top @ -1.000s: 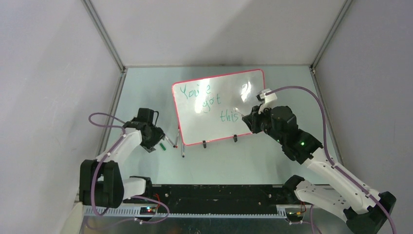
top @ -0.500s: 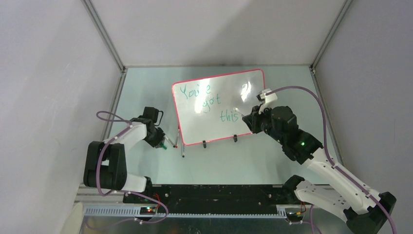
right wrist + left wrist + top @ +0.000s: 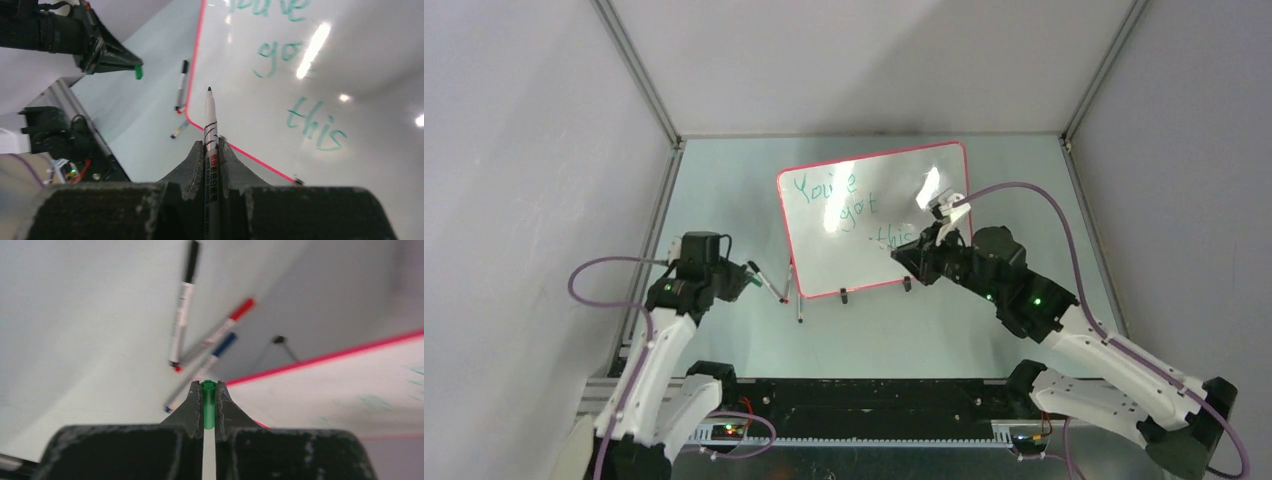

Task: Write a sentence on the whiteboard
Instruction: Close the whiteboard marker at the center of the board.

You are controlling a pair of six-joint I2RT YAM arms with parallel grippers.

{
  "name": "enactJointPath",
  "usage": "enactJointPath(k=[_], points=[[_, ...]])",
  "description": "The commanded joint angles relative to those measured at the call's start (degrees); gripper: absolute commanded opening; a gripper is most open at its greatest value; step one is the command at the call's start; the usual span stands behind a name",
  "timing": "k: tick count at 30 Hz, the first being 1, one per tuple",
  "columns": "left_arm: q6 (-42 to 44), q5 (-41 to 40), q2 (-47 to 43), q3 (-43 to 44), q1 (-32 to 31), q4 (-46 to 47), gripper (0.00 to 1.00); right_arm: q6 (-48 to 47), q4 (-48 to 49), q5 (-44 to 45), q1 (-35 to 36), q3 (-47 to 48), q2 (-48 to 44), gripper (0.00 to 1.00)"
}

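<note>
The whiteboard (image 3: 824, 262) stands propped up at mid-table, white with a red-pink rim. The sentence (image 3: 836, 200) runs across it in teal, "You've got this", in stepped lines; "this" (image 3: 316, 126) shows in the right wrist view. My right gripper (image 3: 904, 254) hovers over the board's near edge, shut on an uncapped marker (image 3: 210, 131) whose tip points away from the writing, toward the board's left rim. My left gripper (image 3: 744, 283) is left of the board, off the table, shut on a small green cap (image 3: 208, 407). That cap (image 3: 138, 73) is also visible from the right wrist.
Three spare markers lie beside the board's left edge: a black one (image 3: 182, 315), a red one (image 3: 220, 335) and a blue one (image 3: 212, 357). Two black clip feet (image 3: 843, 295) sit on the board's near rim. Enclosure walls stand on three sides.
My left gripper closed on the green cap and rose. My right gripper moved left and nearer with the marker, now covering part of "this".
</note>
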Motion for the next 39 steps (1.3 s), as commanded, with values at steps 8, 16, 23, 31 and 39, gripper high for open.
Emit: enactJointPath(k=[8, 16, 23, 31, 39], points=[[-33.59, 15.02, -25.65, -14.41, -0.69, 38.17, 0.00, 6.43, 26.24, 4.18, 13.36, -0.17, 10.40, 0.00], [-33.09, 15.60, -25.85, -11.56, -0.87, 37.64, 0.00, 9.62, 28.67, 10.49, 19.51, 4.93, 18.44, 0.00], [-33.52, 15.63, -26.55, -10.92, -0.95, 34.69, 0.00, 10.34, 25.55, 7.80, 19.81, 9.52, 23.33, 0.00], [-33.82, 15.98, -26.86, -11.03, -0.98, 32.95, 0.00, 8.64, 23.78, 7.39, 19.68, 12.69, 25.87, 0.00], [-34.24, 16.31, -26.94, -11.04, -0.93, 32.22, 0.00, 7.95, 23.47, 6.93, 19.10, 14.12, 27.49, 0.00]])
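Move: The green cap in the left fingers is about 31 cm to the right hand's left, 2 cm ahead and 18 cm below. The whiteboard's centre lies some 17 cm ahead of the right hand, 5 cm left and 22 cm down. From the left hand, the open marker's tip is about 28 cm right, 3 cm ahead and 16 cm up; the black marker lies 4 cm ahead, 1 cm right, and the red marker 4 cm ahead, 6 cm right, both 11 cm below. With the open marker still pinched, the right hand sweeps about 17 cm left towards the cap, fast at first and then easing off. The left hand keeps its grip on the green cap and rises some 15 cm, drifting about 5 cm right, as its wrist swings the fingers up from steeply down to nearly level, pointing forward and a little right. ##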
